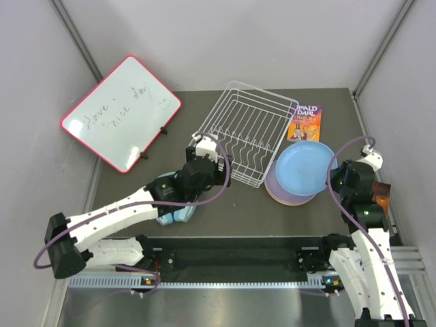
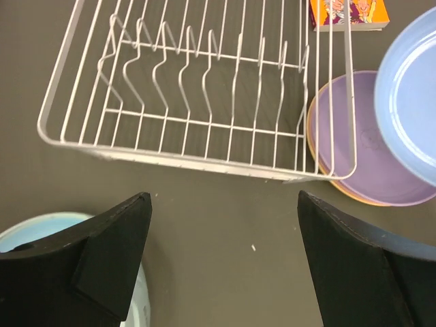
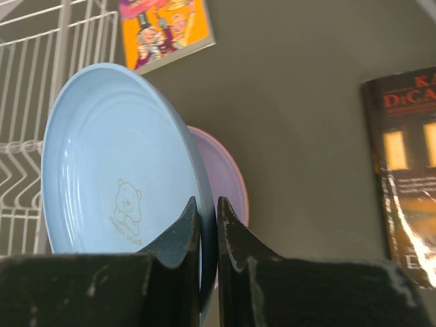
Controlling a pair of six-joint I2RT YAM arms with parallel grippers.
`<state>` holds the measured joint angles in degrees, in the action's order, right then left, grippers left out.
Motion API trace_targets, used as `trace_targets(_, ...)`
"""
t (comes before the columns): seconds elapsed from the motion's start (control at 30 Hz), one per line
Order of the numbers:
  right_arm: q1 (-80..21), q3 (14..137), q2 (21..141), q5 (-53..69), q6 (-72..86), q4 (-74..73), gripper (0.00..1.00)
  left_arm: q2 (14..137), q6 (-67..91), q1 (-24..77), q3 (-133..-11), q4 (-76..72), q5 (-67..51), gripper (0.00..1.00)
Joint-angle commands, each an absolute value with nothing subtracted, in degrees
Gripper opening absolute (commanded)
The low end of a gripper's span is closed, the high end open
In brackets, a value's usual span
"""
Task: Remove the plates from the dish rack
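Observation:
The white wire dish rack (image 1: 248, 129) stands empty at the table's middle; it also shows in the left wrist view (image 2: 197, 95). My right gripper (image 3: 208, 211) is shut on the rim of the blue plate (image 3: 116, 163), holding it just above a stack with the purple plate (image 1: 279, 192) on top, right of the rack. The stack shows in the left wrist view: purple plate (image 2: 368, 163) over an orange-yellow rim (image 2: 354, 193). The pink plate is not clearly visible. My left gripper (image 2: 223, 245) is open and empty over bare table near the rack's front edge.
A red-framed whiteboard (image 1: 122, 112) lies at the back left. Light blue headphones (image 1: 178, 214) lie under my left arm. An orange book (image 1: 305, 122) lies behind the plates; a dark book (image 3: 409, 170) lies at the right edge.

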<state>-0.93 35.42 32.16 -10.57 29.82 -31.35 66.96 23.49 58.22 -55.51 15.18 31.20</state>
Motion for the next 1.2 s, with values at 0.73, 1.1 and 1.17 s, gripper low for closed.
trace_targets(0.73,-0.53,28.65,47.03,-2.72,29.71,-14.84,0.73,53.17,27.6,58.62,-39.02,8.7,34.54,0.92)
trace_targets(1.1,-0.44,36.47,35.87,-14.5,26.28,-26.7,0.95,54.14,26.89,58.62,-38.85,10.55,39.64,0.93)
trace_targets(1.17,-0.44,37.52,34.72,-14.85,25.67,-27.59,0.97,54.32,26.98,58.54,-37.97,10.29,40.6,0.93)
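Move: The right hand holds the blue plate by its right-hand rim; the plate stack it is bound for has its middle about 9 cm to this hand's left, 3 cm ahead and 10 cm below. The dish rack's middle is some 24 cm left and 18 cm ahead, the Roald Dahl book about 4 cm left and 23 cm ahead. From the left hand the stack lies roughly 25 cm right, 2 cm ahead and 15 cm below. Still pinching the blue plate's rim, the right hand swings slightly right, then lowers it about 8 cm onto the stack, edging forward and left while tipping down some 10 degrees. There its fingers open wide, let go of the rim and rise about 6 cm clear. The left hand, empty and open, draws off leftward from the rack, sinking about 4 cm and backing slightly, towards the headphones. ##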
